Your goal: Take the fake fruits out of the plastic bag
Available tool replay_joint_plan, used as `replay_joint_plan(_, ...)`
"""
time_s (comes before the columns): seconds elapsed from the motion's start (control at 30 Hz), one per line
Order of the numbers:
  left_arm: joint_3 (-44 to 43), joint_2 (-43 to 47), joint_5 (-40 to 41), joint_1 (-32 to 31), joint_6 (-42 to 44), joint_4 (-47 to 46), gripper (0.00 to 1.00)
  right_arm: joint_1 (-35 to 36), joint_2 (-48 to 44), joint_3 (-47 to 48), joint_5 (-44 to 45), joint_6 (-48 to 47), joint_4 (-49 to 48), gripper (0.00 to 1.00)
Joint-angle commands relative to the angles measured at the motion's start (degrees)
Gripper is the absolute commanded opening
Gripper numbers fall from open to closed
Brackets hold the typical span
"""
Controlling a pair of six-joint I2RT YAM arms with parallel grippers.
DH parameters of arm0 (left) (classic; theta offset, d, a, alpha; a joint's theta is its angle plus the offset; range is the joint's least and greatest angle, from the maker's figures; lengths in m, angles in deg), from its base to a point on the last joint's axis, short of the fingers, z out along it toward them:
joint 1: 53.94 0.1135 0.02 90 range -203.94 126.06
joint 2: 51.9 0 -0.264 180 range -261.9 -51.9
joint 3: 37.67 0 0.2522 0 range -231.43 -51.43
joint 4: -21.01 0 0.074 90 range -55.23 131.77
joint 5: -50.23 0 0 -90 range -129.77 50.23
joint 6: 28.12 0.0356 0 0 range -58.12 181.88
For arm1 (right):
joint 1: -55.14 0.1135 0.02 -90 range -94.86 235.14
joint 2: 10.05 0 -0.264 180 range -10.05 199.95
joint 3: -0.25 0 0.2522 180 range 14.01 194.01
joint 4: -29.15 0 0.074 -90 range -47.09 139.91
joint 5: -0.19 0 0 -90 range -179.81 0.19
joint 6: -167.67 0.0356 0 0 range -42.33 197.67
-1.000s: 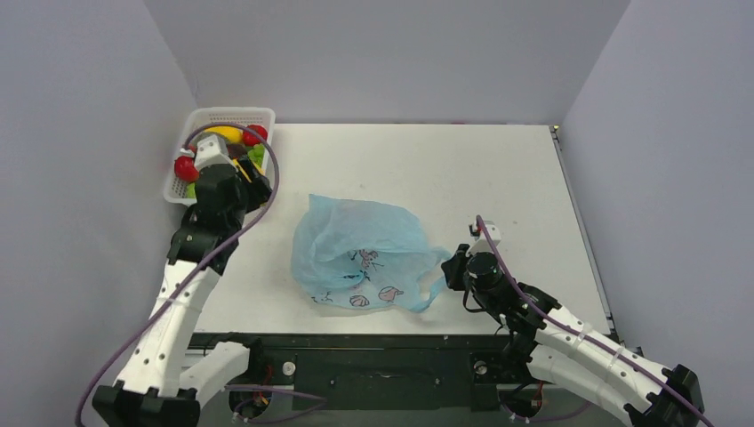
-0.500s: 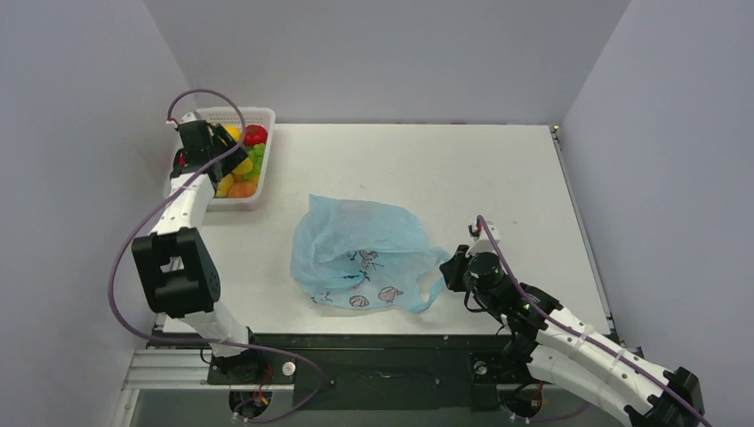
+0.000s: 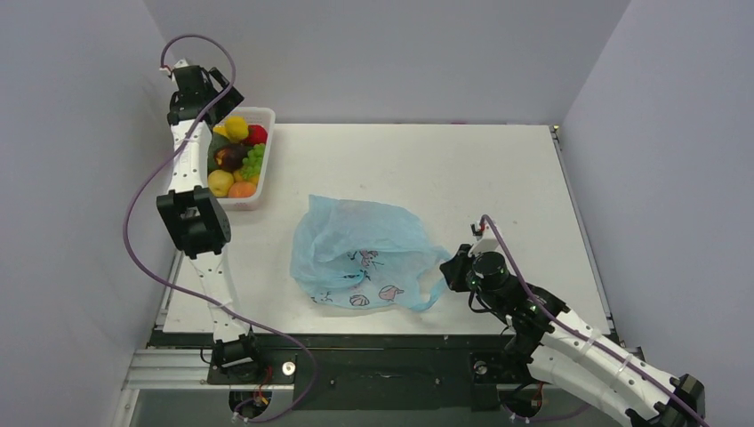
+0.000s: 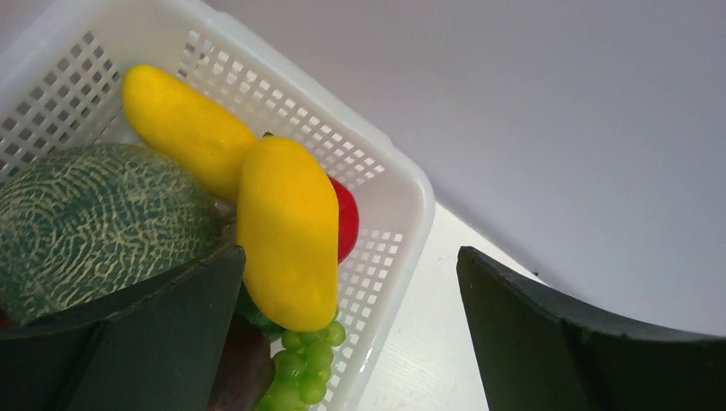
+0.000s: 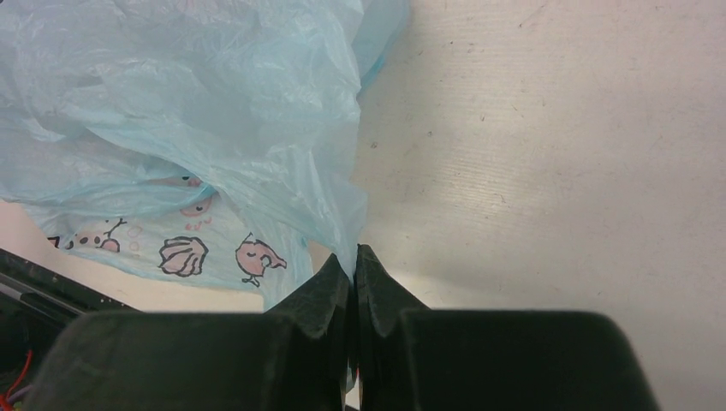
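Note:
The light-blue plastic bag [image 3: 360, 252] lies crumpled at the table's middle front, and I cannot see inside it. My right gripper [image 3: 452, 267] is shut on the bag's thin edge [image 5: 342, 224], its jaws pressed together with the film between them [image 5: 354, 257]. My left gripper [image 3: 218, 100] hangs open and holds nothing above the far end of the white basket [image 3: 266, 142]. In that basket lie fake fruits: a dark purplish-brown one [image 3: 229, 157], a yellow one [image 4: 287, 227], an orange one [image 3: 241, 189], green grapes [image 4: 304, 368] and a netted melon [image 4: 94, 218].
The basket [image 4: 402, 214] stands at the table's back left corner, close to the left wall. Grey walls close off the left, back and right sides. The left arm stretches up along the left table edge [image 3: 191, 222].
My left arm has swung down and back from over the basket and its jaws have opened wide. The dark fruit now lies in the basket. The right arm and the bag have not moved.

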Motion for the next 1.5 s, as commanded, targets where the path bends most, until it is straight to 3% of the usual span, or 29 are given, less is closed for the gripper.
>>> replay_joint_plan(0.0,-2.06,2.13,2.07,1.21,-0.6,8.33,0.95,-0.58,-1.39,2.3,0.63,-0.76,0.43,0.0)
replay_joint_plan(0.17,15.95,14.23,-2.1,1.46,-2.69,0.95,0.95,-0.64,-0.08,3.14,-0.27,-2.1,-0.22,0.0)
replay_joint_plan(0.4,58.27,43.13,-16.69,0.64,-8.72,-18.14,0.94,-0.7,2.03,4.08,-4.62,-4.44,-2.35,0.0)
replay_joint_plan(0.57,76.38,60.17,-17.29,-7.4,-7.92,-19.3,0.94,-0.68,2.69,4.06,-7.56,-4.72,-4.09,0.0)
replay_joint_plan(0.77,86.4,79.9,-8.46,-23.76,-8.52,-13.14,0.93,-0.58,2.84,2.35,-10.73,-3.19,-5.97,0.0)
replay_joint_plan(0.87,90.01,83.23,-6.08,-32.09,-11.68,-12.12,0.89,-0.48,2.56,1.81,-11.22,-2.62,-6.68,0.0)
replay_joint_plan(0.97,94.27,86.09,-1.4,-45.62,-14.67,-11.97,0.85,-0.42,2.22,1.54,-11.97,-2.19,-7.04,0.0)
replay_joint_plan(1.07,97.61,87.9,7.3,-60.64,-17.52,-14.15,0.81,-0.39,1.91,1.48,-12.38,-1.66,-7.02,0.0)
replay_joint_plan(1.2,97.31,86.4,16.5,-74.34,-17.7,-15.5,0.77,-0.21,1.58,0.97,-13.91,-0.47,-7.72,0.0)
replay_joint_plan(1.37,93.0,76.54,23.98,-79.32,-16.62,-15.66,0.64,1.46,1.75,0.53,-15.52,0.74,-9.22,0.0)
replay_joint_plan(1.4,91.09,75.22,25.66,-79.6,-16.51,-13.98,0.55,1.8,1.74,0.87,-15.11,0.77,-9.04,0.0)
replay_joint_plan(1.47,89.01,71.77,29.79,-79.68,-15.83,-13.37,0.49,3.09,1.6,1.42,-14.06,0.75,-8.17,0.0)
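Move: The plastic bag's middle lies about 36 cm back, 36 cm to the right and 20 cm below the left hand. Under that hand sits the yellow fruit, some 10 cm down, 2 cm back and 4 cm left, in the white basket, whose middle is about 11 cm back, 8 cm left and 16 cm down. From the right hand, already pinching the bag's handle, the bag's middle is some 9 cm ahead, 20 cm left and 10 cm below. The right fingers keep their shut pinch on the bag's handle while that hand eases about 4 cm left, slightly back and up, turning some 15 degrees counter-clockwise. The left hand dips, then sweeps back about 50 cm and right nearly 40 cm from the basket to the bag's near side, sinking late, turning some 55 degrees clockwise and partly closing its wide-open fingers. ##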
